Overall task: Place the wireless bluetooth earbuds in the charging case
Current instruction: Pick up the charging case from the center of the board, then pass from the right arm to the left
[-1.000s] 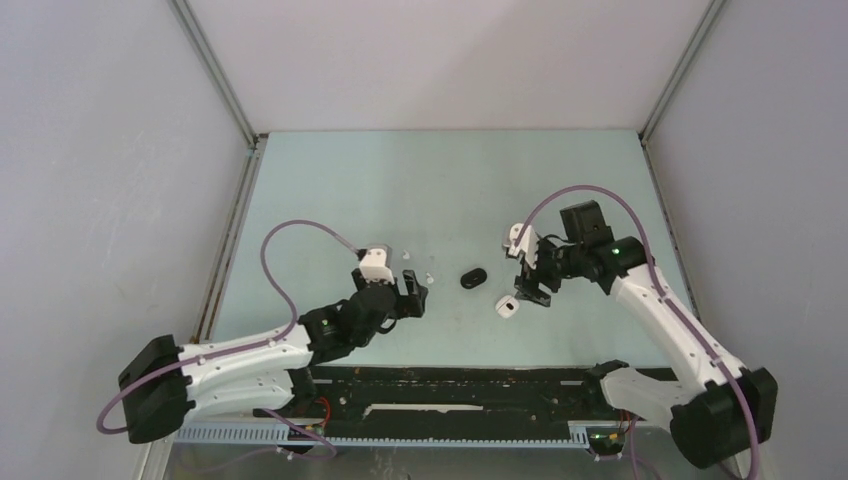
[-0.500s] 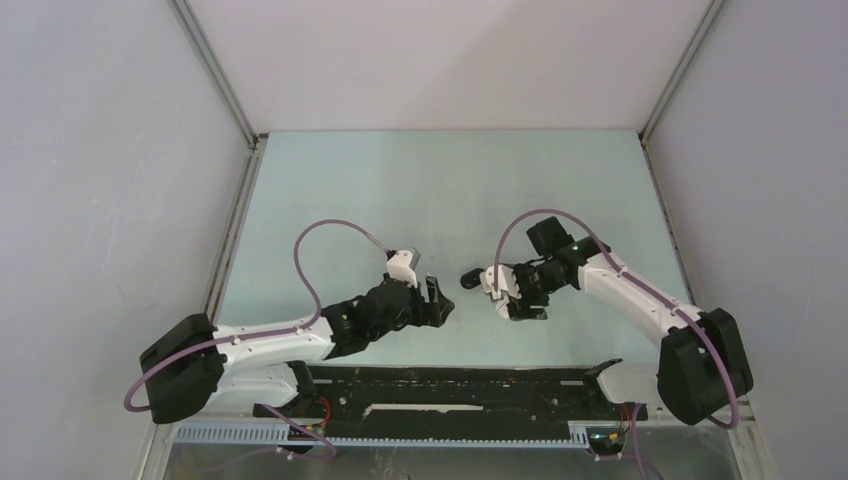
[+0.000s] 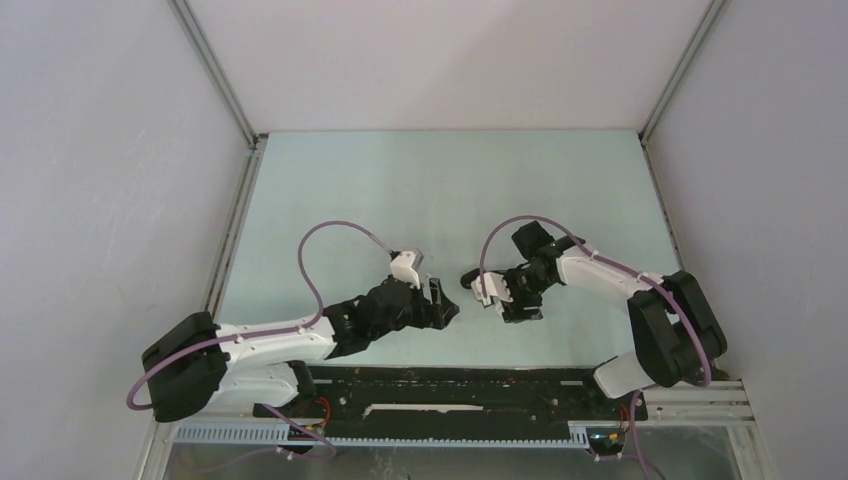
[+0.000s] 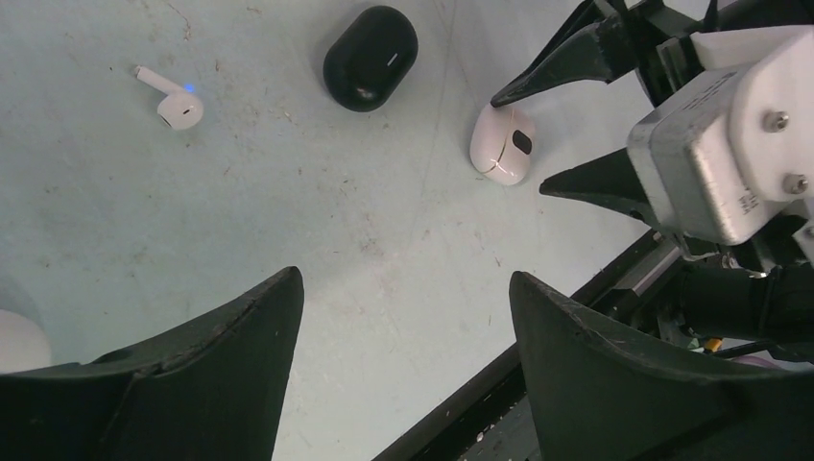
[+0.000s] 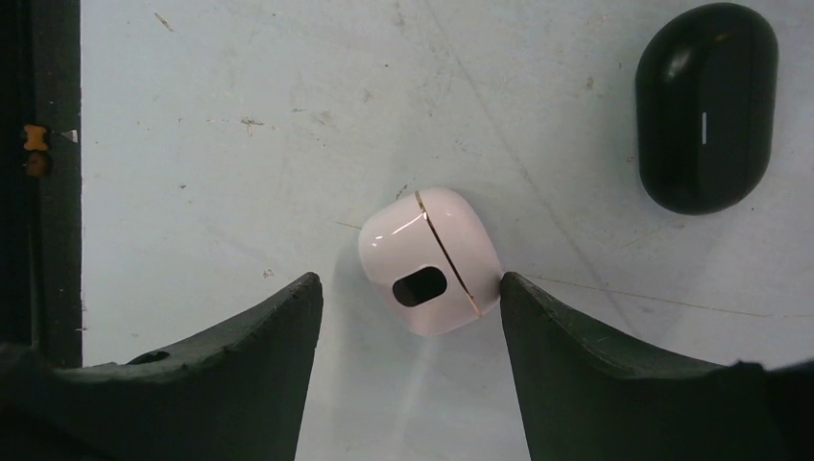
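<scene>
A white earbud (image 4: 173, 101) with a small blue light lies on the table, left of a shut black charging case (image 4: 371, 58) (image 3: 468, 277). A shut white charging case (image 5: 429, 261) (image 4: 501, 144) lies between the tips of my right gripper (image 5: 410, 280) (image 3: 515, 303). That gripper is open, and its right fingertip (image 5: 514, 288) touches the case's edge while the left one stands clear of it. My left gripper (image 4: 405, 277) (image 3: 447, 303) is open over bare table, short of both cases, with nothing in it. In the top view my right wrist hides the white case.
The black case (image 5: 707, 106) sits just beyond the white one, at the upper right of the right wrist view. A black rail (image 3: 460, 385) runs along the table's near edge, close below both grippers. Something white and rounded shows at the left edge (image 4: 11, 338) of the left wrist view.
My right arm has swung in and down, bringing its gripper round the white case, jaws a little narrower. My left arm has reached to the right toward the cases.
</scene>
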`<state>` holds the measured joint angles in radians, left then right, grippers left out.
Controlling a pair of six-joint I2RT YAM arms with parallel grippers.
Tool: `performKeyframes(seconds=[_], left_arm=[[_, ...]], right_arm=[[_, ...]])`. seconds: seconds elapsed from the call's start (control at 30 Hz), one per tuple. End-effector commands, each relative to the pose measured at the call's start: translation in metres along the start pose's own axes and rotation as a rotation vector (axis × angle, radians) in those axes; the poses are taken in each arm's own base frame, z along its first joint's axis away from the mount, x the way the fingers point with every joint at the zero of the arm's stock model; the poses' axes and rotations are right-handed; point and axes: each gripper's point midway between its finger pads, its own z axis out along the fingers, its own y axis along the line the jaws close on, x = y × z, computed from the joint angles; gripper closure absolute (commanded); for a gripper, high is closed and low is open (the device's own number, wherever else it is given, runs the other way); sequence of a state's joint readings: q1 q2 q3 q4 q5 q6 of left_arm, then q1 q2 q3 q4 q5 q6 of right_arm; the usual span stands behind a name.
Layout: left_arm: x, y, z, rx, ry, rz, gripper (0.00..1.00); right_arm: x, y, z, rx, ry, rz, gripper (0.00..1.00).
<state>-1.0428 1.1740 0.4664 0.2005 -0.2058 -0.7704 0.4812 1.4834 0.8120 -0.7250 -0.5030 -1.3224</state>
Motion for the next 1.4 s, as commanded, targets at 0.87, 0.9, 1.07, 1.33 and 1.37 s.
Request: performKeyframes(seconds=[0.87,0.9,1.07,1.33,1.37], left_arm=[[-0.006,-0.112,0.024,0.671,0.038,-0.387,0.48],[-0.004,-0.113,0.026,0.679,0.050,-0.409,0.49],[0.001,-0.117,0.030,0.690,0.066,-0.398,0.49],[-0.005,-0.116,0.026,0.679,0.033,-0.377,0.48],[-0.003,-0.116,0.029,0.674,0.043,-0.384,0.49]], right_arm=[[-0.072,0.011,-0.060,0.331,-0.179,0.090,0.67],[-0.074,0.013,-0.059,0.328,-0.178,0.092,0.67],[-0.080,0.010,-0.058,0.352,-0.177,0.106,0.67],[-0.084,0.011,-0.058,0.345,-0.199,0.130,0.68],[-0.087,0.011,-0.058,0.349,-0.206,0.127,0.68]])
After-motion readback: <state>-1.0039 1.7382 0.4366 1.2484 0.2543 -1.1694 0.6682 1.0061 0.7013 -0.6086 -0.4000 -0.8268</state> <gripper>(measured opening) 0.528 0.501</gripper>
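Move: The white charging case lies between the right hand's open fingers, its middle only about 1 cm below the hand point. The black case sits some 6 cm farther out and 7 cm to the left of the charging case. From the left hand, the charging case is about 13 cm to the right, 1 cm ahead and 8 cm down; the black case is 7 cm ahead and 6 cm right, and a loose white earbud 7 cm ahead and 3 cm left. Sinking 1 cm more, the right fingers pinch the white charging case by its two ends and lift it about 9 cm, drawing back and left roughly 3 cm each while turning some 15 degrees clockwise. The left hand swings about 10 cm right towards that case and slightly back, rolling some 35 degrees, its left side dropping; its fingers part-close, and it finishes by rising 3 cm, one fingertip close beside the case. ##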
